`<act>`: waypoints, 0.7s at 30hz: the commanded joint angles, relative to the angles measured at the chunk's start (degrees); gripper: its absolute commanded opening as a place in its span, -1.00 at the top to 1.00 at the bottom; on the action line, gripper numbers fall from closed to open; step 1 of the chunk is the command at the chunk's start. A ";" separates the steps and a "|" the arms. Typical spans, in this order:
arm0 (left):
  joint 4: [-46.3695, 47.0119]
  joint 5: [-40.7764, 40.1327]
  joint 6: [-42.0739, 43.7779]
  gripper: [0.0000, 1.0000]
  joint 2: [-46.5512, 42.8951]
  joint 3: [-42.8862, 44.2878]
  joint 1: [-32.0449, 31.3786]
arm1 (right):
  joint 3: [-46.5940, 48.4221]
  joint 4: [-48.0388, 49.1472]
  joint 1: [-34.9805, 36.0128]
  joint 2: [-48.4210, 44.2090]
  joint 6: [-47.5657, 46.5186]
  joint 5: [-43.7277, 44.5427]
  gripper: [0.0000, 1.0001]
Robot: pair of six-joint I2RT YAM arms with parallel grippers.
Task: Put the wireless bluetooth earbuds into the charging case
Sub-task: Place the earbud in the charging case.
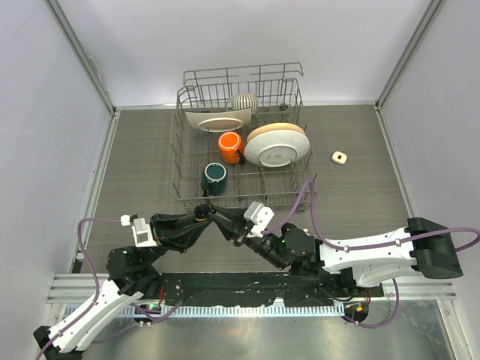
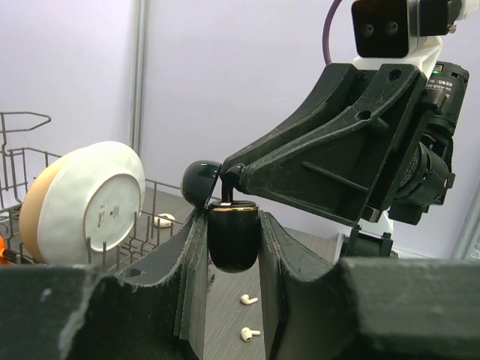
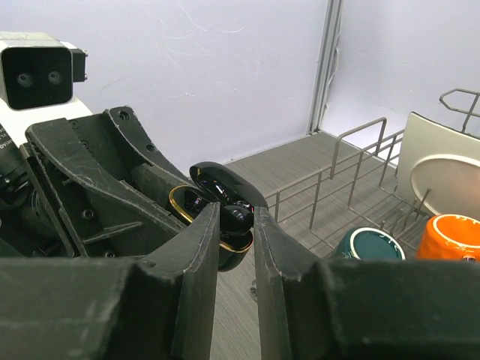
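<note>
My left gripper [image 2: 231, 219] is shut on a glossy black charging case [image 2: 233, 244] with a gold rim. The case's lid [image 2: 201, 182] stands open. From the upper right my right gripper [image 3: 238, 215] reaches over the case's mouth, shut on a black earbud [image 3: 240, 217] that sits at the gold rim [image 3: 180, 196]. In the left wrist view the black earbud's stem [image 2: 227, 192] points down into the case. Two cream-white earbuds [image 2: 248, 300] [image 2: 249, 334] lie on the table below. In the top view both grippers meet near the case [image 1: 204, 211].
A wire dish rack [image 1: 180, 161] stands behind the grippers. It holds a cream plate [image 1: 276, 144], an orange mug [image 1: 230, 146], a teal mug [image 1: 215, 178], a flat dish [image 1: 217, 118] and a ribbed bowl [image 1: 244, 102]. A small cream case [image 1: 340, 157] lies at the right.
</note>
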 commanded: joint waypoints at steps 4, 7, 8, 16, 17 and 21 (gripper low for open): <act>4.65 -4.18 1.08 1.00 -2.95 -7.40 0.24 | 0.01 -1.58 0.75 -0.41 0.83 -3.70 0.99; 4.56 -4.00 1.17 1.00 -3.04 -7.23 0.15 | 0.62 -2.28 0.75 -0.32 1.79 -2.83 0.95; 4.56 -3.92 1.34 1.00 -2.95 -7.23 0.15 | 0.97 -3.67 0.75 -0.32 2.40 -2.04 0.85; 3.24 -2.07 2.93 0.99 -2.95 -7.23 0.15 | 11.25 -18.69 0.67 -2.34 13.64 2.71 -0.32; 3.16 -1.98 3.19 0.99 -2.87 -7.23 0.15 | 12.48 -22.54 0.66 -2.52 16.44 2.89 -0.35; 2.89 -1.81 3.80 0.99 -2.87 -7.23 0.15 | 16.53 -27.68 0.66 -6.54 21.82 3.15 -0.48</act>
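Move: The right hand grips the black earbud at the open charging case, whose middle lies about 2 cm below and 2 cm to the left of its fingertips, with no real offset ahead. Some 18 cm ahead and 2 cm to the left stands the teal mug in the rack, roughly 15 cm lower. The nearer white earbud lies on the table about 20 cm to the right, level fore and aft and some 22 cm below. The left hand has the case between its own fingertips. With the left hand keeping its grip on the case and nearly still, the right hand first eases down about half a centimetre to seat the black earbud in the case, then opens its fingers wide and lets go of it. As they spread, the right hand slides about 1.5 cm to the left over the case and then rises some 1.5 cm above where it began, its wrist tipping the forward side down by about 10 degrees. ##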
